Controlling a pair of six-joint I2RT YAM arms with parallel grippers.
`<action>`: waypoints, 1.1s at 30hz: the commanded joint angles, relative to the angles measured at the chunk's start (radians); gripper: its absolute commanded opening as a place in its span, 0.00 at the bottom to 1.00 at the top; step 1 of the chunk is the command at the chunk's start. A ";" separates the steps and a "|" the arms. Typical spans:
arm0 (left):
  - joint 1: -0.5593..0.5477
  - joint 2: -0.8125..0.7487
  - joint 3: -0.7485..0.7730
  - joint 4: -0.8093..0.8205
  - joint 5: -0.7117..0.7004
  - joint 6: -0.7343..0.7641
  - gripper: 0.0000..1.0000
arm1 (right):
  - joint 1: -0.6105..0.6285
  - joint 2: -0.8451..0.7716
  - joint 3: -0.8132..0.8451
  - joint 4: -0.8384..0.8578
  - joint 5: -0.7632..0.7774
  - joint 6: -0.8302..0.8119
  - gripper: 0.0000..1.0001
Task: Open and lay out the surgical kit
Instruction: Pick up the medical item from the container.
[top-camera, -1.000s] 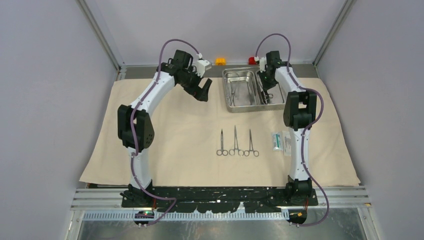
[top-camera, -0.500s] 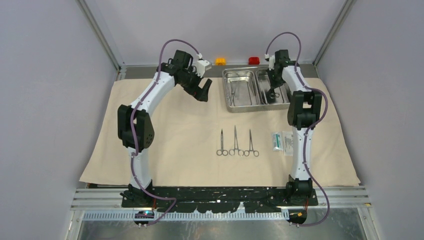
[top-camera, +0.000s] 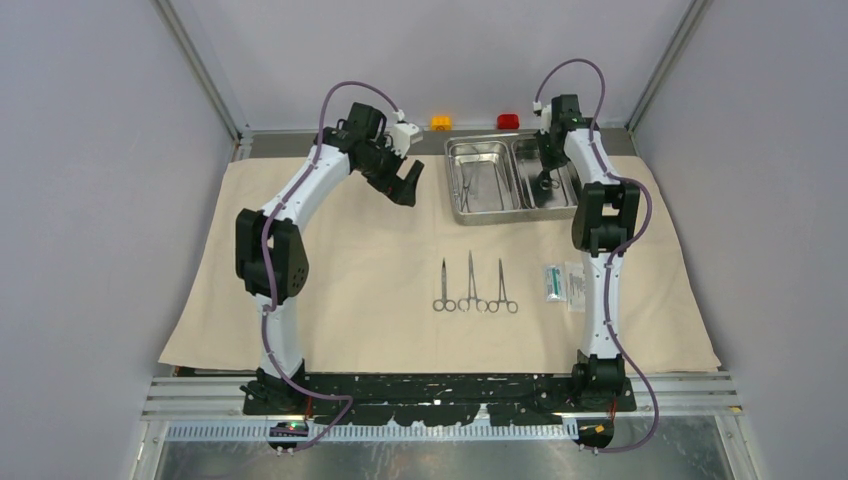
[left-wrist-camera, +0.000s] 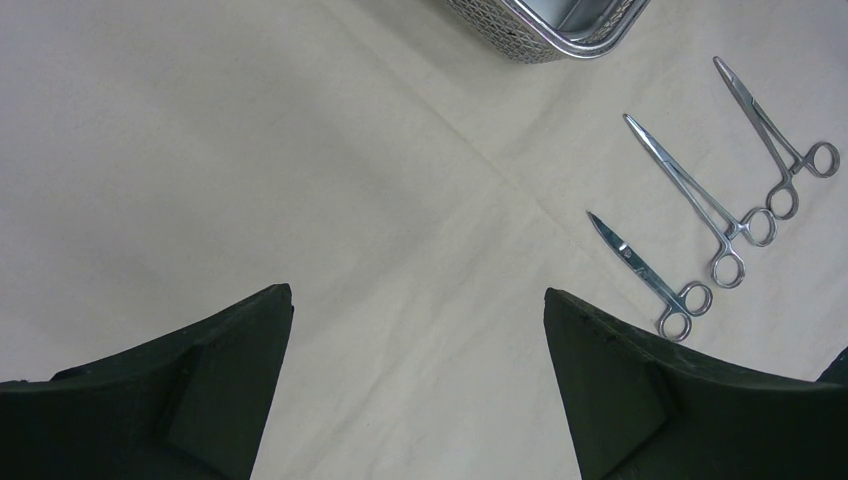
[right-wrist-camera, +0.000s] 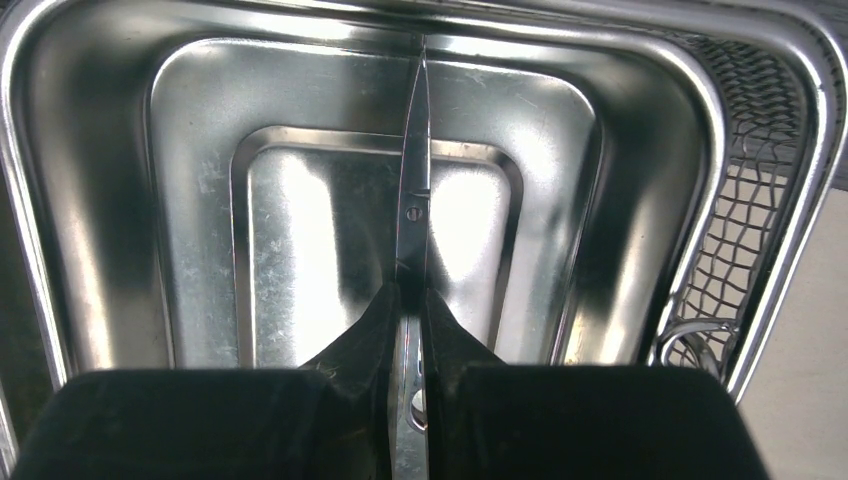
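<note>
The beige cloth lies spread flat over the table. At its back stands the steel two-compartment tray. My right gripper hangs over the tray's right compartment, shut on slim steel ring-handled scissors whose tip points away from the camera. Another pair of scissors and two clamps lie in a row on the cloth, also seen in the left wrist view. Two white/teal packets lie to their right. My left gripper hovers open over bare cloth, left of the tray.
An orange block and a red block sit behind the tray on the back ledge. A wire-mesh section with a ring handle in it borders the right compartment. Grey walls close in both sides.
My right gripper has shifted a little right and back over the tray with the scissors in it. The left arm has not moved.
</note>
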 joint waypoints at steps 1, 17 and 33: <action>-0.004 -0.058 -0.005 0.002 0.019 0.001 1.00 | 0.004 0.033 0.054 -0.017 0.009 0.022 0.11; -0.006 -0.057 -0.001 0.003 0.015 0.003 1.00 | 0.004 0.013 0.104 0.062 -0.028 0.101 0.44; -0.006 -0.003 0.067 -0.013 0.022 -0.007 1.00 | 0.004 0.156 0.261 0.123 -0.008 0.113 0.44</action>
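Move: The scissors, still pinched by the right fingers across the shanks, lie along the bottom of the tray's right compartment, their middle some 2 cm ahead and 1 cm below the hand. The far rim is about 10 cm straight ahead and 4 cm higher; the divider stands roughly 7 cm left, level with the hand. From the idle left hand the scissors lie some 33 cm right, 14 cm ahead and 12 cm below. The right fingers open, letting go of the scissors, then travel forward about 5 cm above the blades. ##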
